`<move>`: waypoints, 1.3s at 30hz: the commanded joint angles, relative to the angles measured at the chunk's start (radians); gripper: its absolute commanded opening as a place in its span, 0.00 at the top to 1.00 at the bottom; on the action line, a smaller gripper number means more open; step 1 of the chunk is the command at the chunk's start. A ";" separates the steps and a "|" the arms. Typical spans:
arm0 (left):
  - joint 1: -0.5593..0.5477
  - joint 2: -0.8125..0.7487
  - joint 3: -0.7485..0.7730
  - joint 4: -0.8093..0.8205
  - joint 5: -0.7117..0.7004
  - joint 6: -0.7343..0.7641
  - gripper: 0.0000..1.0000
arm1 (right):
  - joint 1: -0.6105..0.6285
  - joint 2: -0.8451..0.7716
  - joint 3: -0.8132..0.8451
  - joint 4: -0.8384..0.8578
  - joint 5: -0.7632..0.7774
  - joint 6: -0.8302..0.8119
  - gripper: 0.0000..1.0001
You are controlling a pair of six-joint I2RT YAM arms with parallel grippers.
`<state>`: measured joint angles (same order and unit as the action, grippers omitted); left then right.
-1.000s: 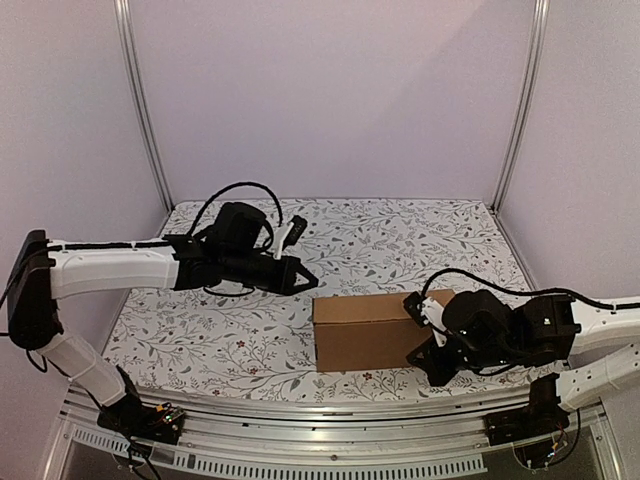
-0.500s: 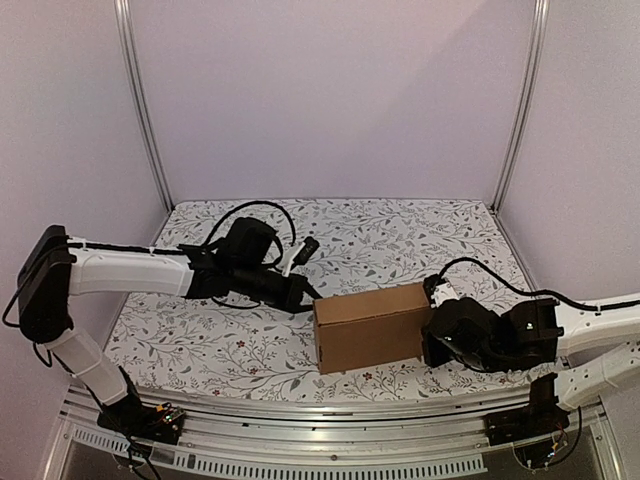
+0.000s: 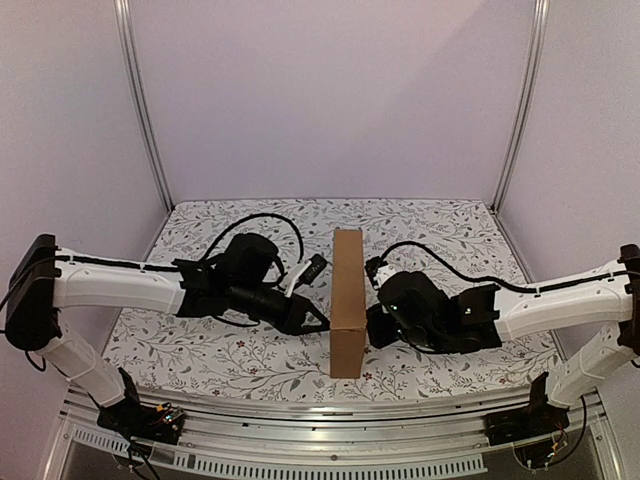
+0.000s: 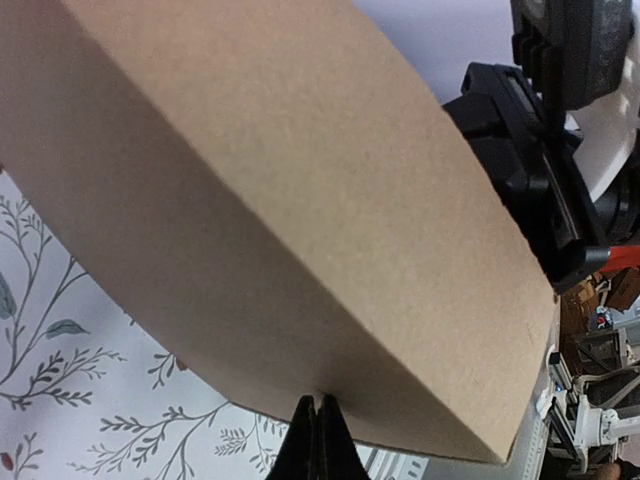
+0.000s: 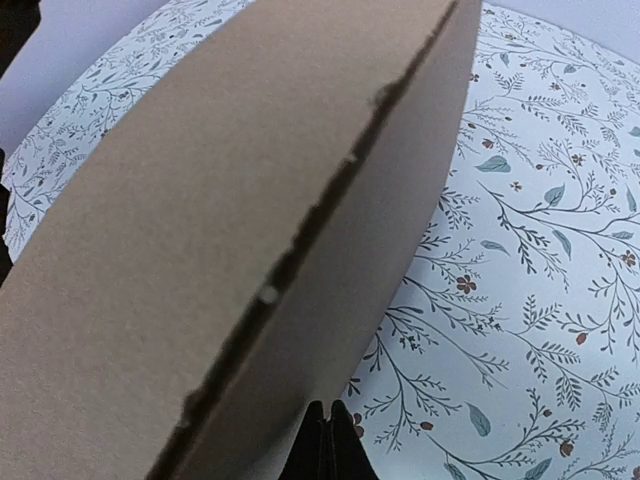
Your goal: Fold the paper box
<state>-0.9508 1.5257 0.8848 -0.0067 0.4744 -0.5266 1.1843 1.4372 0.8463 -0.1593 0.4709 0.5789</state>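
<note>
The paper box [image 3: 347,300] is a closed brown cardboard mailer on the floral table, turned so its long axis runs away from me. My left gripper [image 3: 322,325] is shut and its tip touches the box's left side near the front. In the left wrist view the closed fingertips [image 4: 317,408] press the shaded side of the paper box [image 4: 300,180]. My right gripper [image 3: 372,330] is shut too, against the right side. The right wrist view shows its tip [image 5: 328,410] at the side wall of the paper box [image 5: 200,250], below the lid seam.
The floral tablecloth [image 3: 450,240] stretches around the box. Metal frame posts [image 3: 145,110] stand at the back corners, and a rail [image 3: 300,415] runs along the near edge.
The box has been rotated from lying crosswise to pointing away from me. Both shut grippers moved in toward its two sides, the right one swinging leftward.
</note>
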 commanded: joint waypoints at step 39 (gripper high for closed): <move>0.116 0.085 0.048 0.197 0.004 -0.029 1.00 | -0.306 0.547 -0.032 0.785 -0.738 0.269 1.00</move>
<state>-0.8413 1.5993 0.9157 0.1722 0.4606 -0.5510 0.8829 1.8957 0.7544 0.4740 -0.1913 0.7624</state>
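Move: The narrow paper box stands on edge between the hands, its long side running forward. From the left hand its middle lies roughly 7 cm ahead, 3 cm to the right and 6 cm lower. From the right hand it is some 4 cm ahead, 4 cm to the left and 6 cm below. Nothing else lies near it on the patterned table. Swinging outward to its left and forward, then back in to the right, the shut left hand ends some 6 cm farther forward with its tips on the box's left face. The shut right hand eases forward, swings out right, then sinks about 12 cm and drives back left in against the lower right side, fingers tipping steeply down and the hand rolling. ##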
